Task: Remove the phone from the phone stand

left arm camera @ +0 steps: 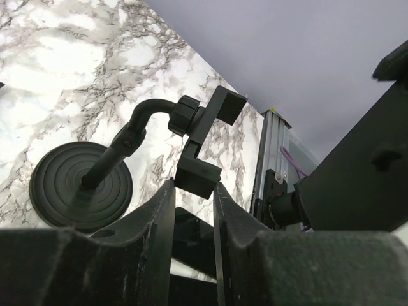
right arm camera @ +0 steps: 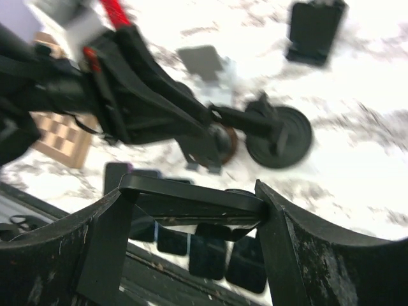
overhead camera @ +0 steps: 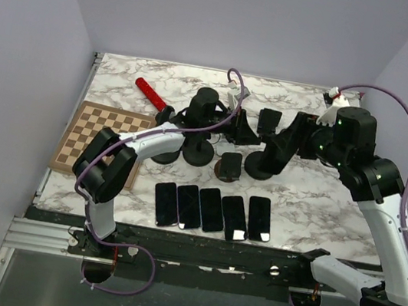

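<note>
In the right wrist view a black phone (right arm camera: 178,204) lies edge-on between my right gripper's (right arm camera: 192,190) fingers, touching both of them. From above, that phone (overhead camera: 290,136) tilts over a black phone stand with a round base (overhead camera: 261,167), and the right gripper (overhead camera: 301,129) is on it. My left gripper (overhead camera: 232,124) reaches into the cluster of stands. Its fingers (left arm camera: 159,217) stand close together with a dark stand part between them. An empty stand clamp (left arm camera: 199,177) sits just past the left gripper (left arm camera: 194,186).
Several black phones (overhead camera: 210,210) lie in a row near the front edge. More black stands (overhead camera: 198,152) crowd the middle, and one (overhead camera: 270,119) stands farther back. A chessboard (overhead camera: 98,136) is at the left, with a red tool (overhead camera: 151,95) behind it.
</note>
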Controlling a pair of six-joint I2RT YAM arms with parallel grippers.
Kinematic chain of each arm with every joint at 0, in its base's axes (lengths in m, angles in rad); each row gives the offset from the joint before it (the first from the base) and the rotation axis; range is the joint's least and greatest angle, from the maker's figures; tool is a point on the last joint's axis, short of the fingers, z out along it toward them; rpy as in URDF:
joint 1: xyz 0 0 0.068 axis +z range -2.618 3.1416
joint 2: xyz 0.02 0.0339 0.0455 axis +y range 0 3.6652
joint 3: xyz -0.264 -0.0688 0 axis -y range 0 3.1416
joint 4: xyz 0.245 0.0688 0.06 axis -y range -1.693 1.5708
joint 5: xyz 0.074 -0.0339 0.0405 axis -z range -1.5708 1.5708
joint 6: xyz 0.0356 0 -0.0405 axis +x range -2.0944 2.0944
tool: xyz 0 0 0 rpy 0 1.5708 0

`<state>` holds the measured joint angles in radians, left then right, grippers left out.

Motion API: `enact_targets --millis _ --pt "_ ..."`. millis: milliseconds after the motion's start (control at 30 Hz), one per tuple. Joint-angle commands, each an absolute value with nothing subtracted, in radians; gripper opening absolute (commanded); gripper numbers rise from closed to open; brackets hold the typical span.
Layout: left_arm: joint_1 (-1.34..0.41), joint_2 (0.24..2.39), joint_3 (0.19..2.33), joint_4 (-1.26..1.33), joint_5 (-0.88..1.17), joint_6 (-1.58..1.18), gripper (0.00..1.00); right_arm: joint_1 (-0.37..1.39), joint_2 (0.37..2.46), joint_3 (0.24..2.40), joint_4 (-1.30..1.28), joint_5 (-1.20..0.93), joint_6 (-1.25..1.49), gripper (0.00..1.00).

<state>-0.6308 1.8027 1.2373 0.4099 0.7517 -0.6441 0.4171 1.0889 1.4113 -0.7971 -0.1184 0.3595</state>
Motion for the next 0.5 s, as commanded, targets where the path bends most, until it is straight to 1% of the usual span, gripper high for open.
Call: enact_targets --millis 0,133,200,300,333,367,467 --pt "-0.628 1.766 1.259 0.319 0.693 -0.676 0.27 0.417 1.043 1.44 -1.065 0.077 0.392 0.01" --pt "-0.628 1.736 1.251 0.328 0.706 -0.686 0.42 0.417 1.028 1.423 -1.186 0.187 0.438 0.01" --pt "-0.629 1.716 1.251 0.326 0.712 -0.687 0.54 0.418 1.027 1.407 -1.225 0.236 0.463 0.01" --pt "-0.63 1.681 1.255 0.321 0.724 -0.686 0.63 0.417 1.049 1.378 -1.261 0.253 0.493 0.01" --pt "-0.63 1.672 1.258 0.315 0.727 -0.685 0.68 0.417 1.056 1.361 -1.259 0.255 0.502 0.01" --pt "-0.632 1.662 1.268 0.298 0.729 -0.682 0.71 0.417 1.064 1.348 -1.257 0.255 0.504 0.01" --pt "-0.631 1.626 1.282 0.257 0.736 -0.669 0.73 0.417 1.097 1.324 -1.26 0.286 0.519 0.01"
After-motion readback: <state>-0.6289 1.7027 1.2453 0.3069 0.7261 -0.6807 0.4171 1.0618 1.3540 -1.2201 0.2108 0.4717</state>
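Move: The right hand holds the phone, already clear of the phone stand; the bare table beyond the phone row's right end is some 14 cm back, 6 cm right and 31 cm below. The row's last phone is about 15 cm back, 3 cm left and as low; the stand head is 2 cm ahead, 7 cm left, 12 cm below. The left fingers grip that head, about 1 cm to their right. Right hand carries the phone about 13 cm down, right and back; left opens, frees the stand head, rises. ##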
